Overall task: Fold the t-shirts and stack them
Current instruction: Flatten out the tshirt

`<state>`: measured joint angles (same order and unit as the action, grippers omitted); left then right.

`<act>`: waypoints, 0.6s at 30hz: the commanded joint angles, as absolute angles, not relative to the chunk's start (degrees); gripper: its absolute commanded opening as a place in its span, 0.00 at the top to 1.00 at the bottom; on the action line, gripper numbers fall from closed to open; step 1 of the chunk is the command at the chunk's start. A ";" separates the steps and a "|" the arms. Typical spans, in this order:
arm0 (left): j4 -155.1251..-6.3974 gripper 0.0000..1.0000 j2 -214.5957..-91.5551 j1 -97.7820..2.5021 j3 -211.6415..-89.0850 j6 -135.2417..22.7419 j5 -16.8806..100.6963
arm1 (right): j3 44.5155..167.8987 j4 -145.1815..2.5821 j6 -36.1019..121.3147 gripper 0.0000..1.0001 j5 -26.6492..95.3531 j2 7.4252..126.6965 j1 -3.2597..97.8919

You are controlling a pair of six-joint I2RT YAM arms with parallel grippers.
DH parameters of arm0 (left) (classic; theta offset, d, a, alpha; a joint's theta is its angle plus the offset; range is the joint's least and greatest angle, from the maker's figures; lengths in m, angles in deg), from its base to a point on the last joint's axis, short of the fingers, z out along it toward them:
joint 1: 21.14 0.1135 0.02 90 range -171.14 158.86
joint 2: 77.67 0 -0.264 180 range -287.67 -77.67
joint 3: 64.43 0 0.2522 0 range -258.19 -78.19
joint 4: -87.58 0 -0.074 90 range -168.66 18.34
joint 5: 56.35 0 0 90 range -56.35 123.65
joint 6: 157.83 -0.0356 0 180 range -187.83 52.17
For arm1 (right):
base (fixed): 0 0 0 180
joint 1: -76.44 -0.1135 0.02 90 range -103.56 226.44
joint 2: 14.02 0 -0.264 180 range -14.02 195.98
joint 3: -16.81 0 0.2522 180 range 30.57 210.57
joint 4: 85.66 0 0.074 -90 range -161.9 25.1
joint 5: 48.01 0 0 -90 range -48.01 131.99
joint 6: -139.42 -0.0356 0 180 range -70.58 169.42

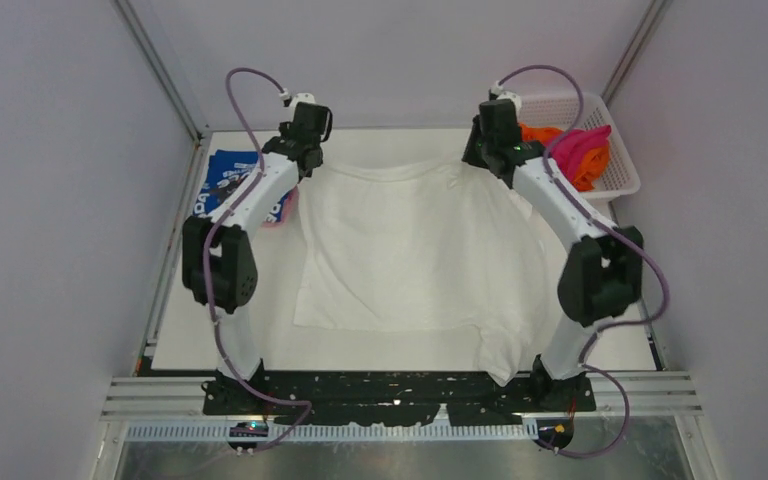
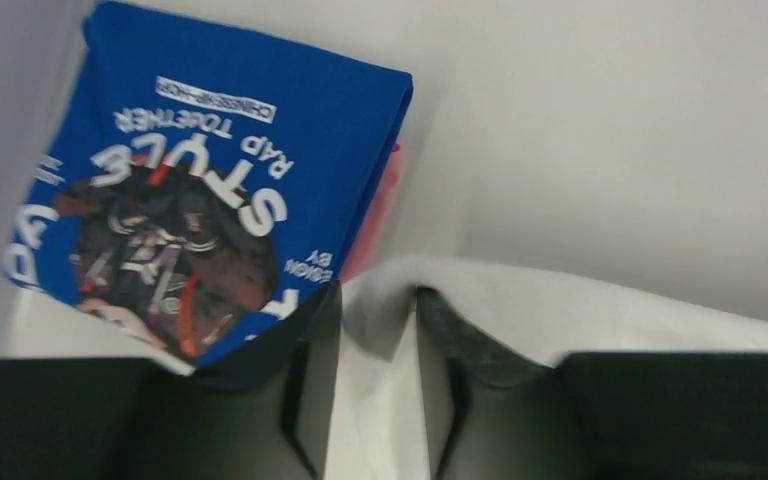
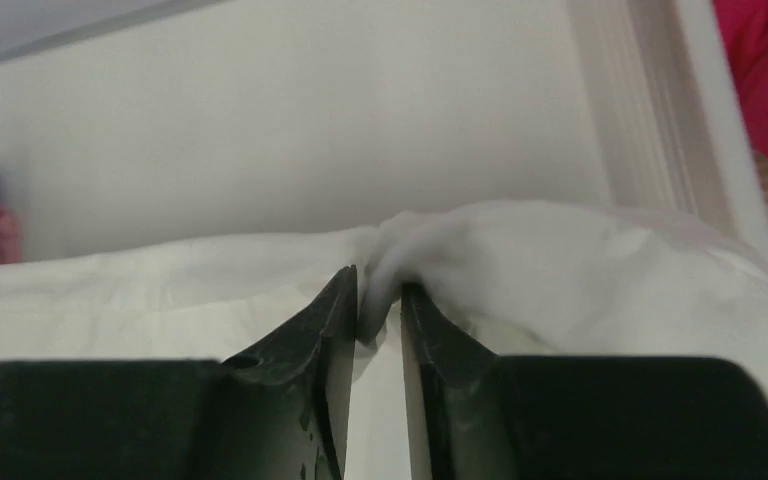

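Note:
A white t-shirt (image 1: pixel 410 250) lies spread flat on the table, its neck toward the right. My left gripper (image 1: pixel 305 152) is at its far left corner and my right gripper (image 1: pixel 485 150) at its far right corner. In the left wrist view a fold of the white t-shirt (image 2: pixel 610 310) sits between the narrow jaws of the left gripper (image 2: pixel 378 300). The right gripper (image 3: pixel 378 285) pinches a bunch of the white t-shirt (image 3: pixel 560 270) at its tips. A folded blue t-shirt (image 2: pixel 210 170) with white lettering lies on a pink one (image 2: pixel 375 215) at far left.
A white mesh basket (image 1: pixel 620 172) stands at the far right corner, holding a magenta shirt (image 1: pixel 582 145) and an orange one (image 1: pixel 540 133). Its rim (image 3: pixel 650 110) is close to the right gripper. The white shirt's near right corner (image 1: pixel 505 352) hangs over the table's front edge.

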<state>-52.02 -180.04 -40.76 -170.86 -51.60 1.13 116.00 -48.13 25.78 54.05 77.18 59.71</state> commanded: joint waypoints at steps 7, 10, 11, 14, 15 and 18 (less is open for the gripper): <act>-43.43 0.00 -190.46 -37.58 -187.41 -46.62 14.43 | 130.25 -49.81 28.62 0.04 54.43 94.40 59.84; -47.09 0.00 -185.15 -37.64 -179.36 -44.28 20.81 | 124.84 -51.45 29.13 0.05 53.67 90.69 59.85; -48.22 0.00 -183.16 -37.66 -176.47 -43.67 22.67 | 122.34 -51.67 29.30 0.05 52.60 89.13 59.84; -50.67 0.00 -175.96 -38.09 -166.83 -41.18 27.64 | 113.36 -52.28 28.83 0.04 49.78 85.31 59.85; -52.13 0.00 -173.50 -38.24 -162.67 -40.10 29.53 | 110.81 -52.95 28.36 0.04 48.57 82.80 59.84; -57.01 0.00 -167.06 -39.37 -150.57 -38.15 36.31 | 98.03 -56.17 25.96 0.05 46.49 75.54 59.54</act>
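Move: Both hands still grip the white t-shirt's far edge. The left corner's landing spot is about 3 cm ahead and 14 below the left hand, with the blue folded stack centred 12 cm left and 2 back. The right corner's spot is some 4 cm ahead, 2 left and 16 below the right hand; the basket's middle stands about 21 cm to its right and 3 ahead. Swing both grippers on forward and down to lay the far edge on the table, the left about 5 cm out and 7 down, the right 7 out and 13 down. Open both wide on the way to release the cloth while the fingers tip down, then draw back over the shirt, rising; shift the left rightward too, rolling its left side down. ##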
